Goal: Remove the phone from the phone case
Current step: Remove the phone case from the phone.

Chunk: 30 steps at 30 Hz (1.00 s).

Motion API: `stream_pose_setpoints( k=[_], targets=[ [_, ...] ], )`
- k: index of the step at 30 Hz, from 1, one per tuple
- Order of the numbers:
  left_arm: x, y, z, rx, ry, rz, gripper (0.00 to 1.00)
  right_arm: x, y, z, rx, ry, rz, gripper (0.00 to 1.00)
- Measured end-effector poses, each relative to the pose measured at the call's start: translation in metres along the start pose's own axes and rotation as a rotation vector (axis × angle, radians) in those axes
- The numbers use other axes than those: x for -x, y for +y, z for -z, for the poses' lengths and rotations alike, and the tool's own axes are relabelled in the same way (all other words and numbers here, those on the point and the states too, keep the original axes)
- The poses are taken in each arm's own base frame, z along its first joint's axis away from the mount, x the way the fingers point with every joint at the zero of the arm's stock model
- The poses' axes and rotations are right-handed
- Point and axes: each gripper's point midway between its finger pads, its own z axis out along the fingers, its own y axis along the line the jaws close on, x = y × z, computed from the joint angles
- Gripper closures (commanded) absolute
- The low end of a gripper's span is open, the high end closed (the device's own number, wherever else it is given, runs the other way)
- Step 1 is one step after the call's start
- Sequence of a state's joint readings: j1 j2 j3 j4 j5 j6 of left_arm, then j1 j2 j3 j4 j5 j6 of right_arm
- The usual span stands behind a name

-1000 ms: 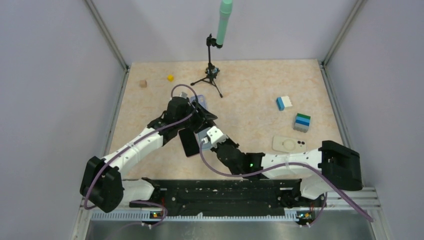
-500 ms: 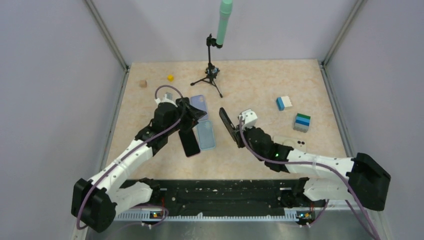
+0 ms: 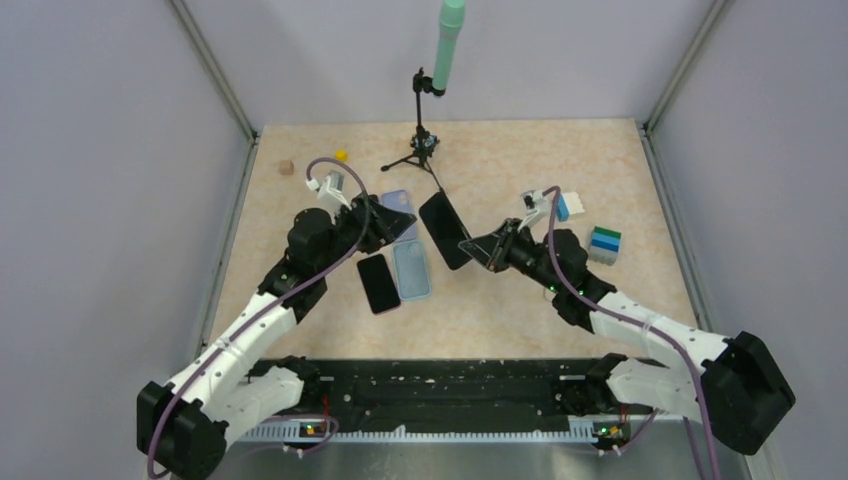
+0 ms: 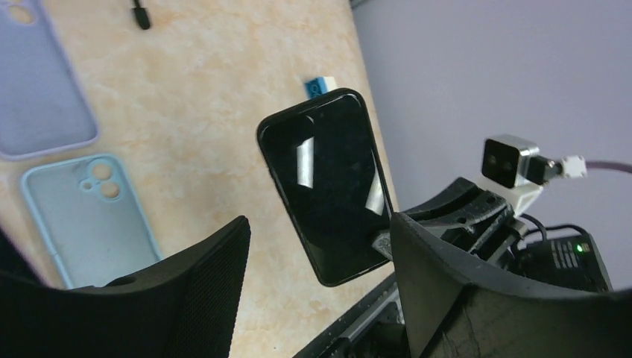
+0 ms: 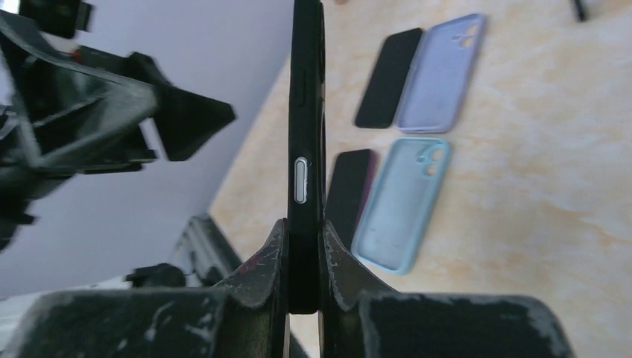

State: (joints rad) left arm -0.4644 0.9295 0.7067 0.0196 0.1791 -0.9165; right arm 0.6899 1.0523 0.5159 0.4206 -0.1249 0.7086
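My right gripper (image 3: 483, 249) is shut on the lower end of a black phone (image 3: 444, 229), holding it in the air above the table, screen tilted up. In the right wrist view the phone (image 5: 306, 142) stands edge-on between the fingers of that gripper (image 5: 304, 261). An empty light-blue phone case (image 3: 412, 270) lies flat on the table below and left of it. My left gripper (image 3: 392, 226) hangs open, left of the phone and apart from it. In the left wrist view nothing sits within that gripper (image 4: 320, 298), and the phone (image 4: 326, 186) shows beyond it.
A lilac case (image 3: 398, 203) and a second dark phone (image 3: 378, 284) lie by the blue case. Another dark phone (image 5: 387, 78) lies beside the lilac case. A tripod (image 3: 424, 148) stands at the back. Coloured blocks (image 3: 604, 244) (image 3: 567, 206) sit at right, small cubes (image 3: 341, 156) (image 3: 286, 167) at back left.
The right gripper has carried the phone up and to the right, away from the blue case. The left gripper has opened wider and drawn back to the left.
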Motion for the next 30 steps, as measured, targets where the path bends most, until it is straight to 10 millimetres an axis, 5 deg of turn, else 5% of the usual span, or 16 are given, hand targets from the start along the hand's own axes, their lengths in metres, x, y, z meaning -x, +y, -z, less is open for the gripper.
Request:
stream_pose_setpoints(
  k=[8,14,22,30],
  targets=[
    [-0.008,-0.033,-0.002,-0.187,0.07,-0.058,0.3,0.013,0.056,0.001,0.26,0.012,-0.202,1.0],
    [-0.007,-0.044,0.0,-0.251,0.066,-0.07,0.33,0.016,0.078,0.0,0.383,0.034,-0.28,1.0],
    [-0.005,-0.055,0.008,-0.339,0.024,-0.033,0.61,0.016,0.094,-0.003,0.497,0.071,-0.38,1.0],
    [0.01,-0.081,0.021,-0.453,-0.038,0.011,0.78,0.029,0.109,0.002,0.573,0.05,-0.438,1.0]
  ],
)
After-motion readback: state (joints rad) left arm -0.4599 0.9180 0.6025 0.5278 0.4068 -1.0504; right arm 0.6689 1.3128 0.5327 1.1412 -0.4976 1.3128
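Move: From the open left hand, the black-cased phone is about 9 cm right, 3 cm ahead and 3 cm lower. The light-blue case lies on the table roughly 20 cm below that hand, 3 cm ahead and 1 cm right; the loose black phone is 6 cm left and 1 cm back. The right hand already grips the cased phone, whose middle is 4 cm left, 3 cm ahead and 1 cm above it. Right lifts the phone about 9 cm, leftward, rolling it; left rises some 8 cm, fingers closing around its edge. ##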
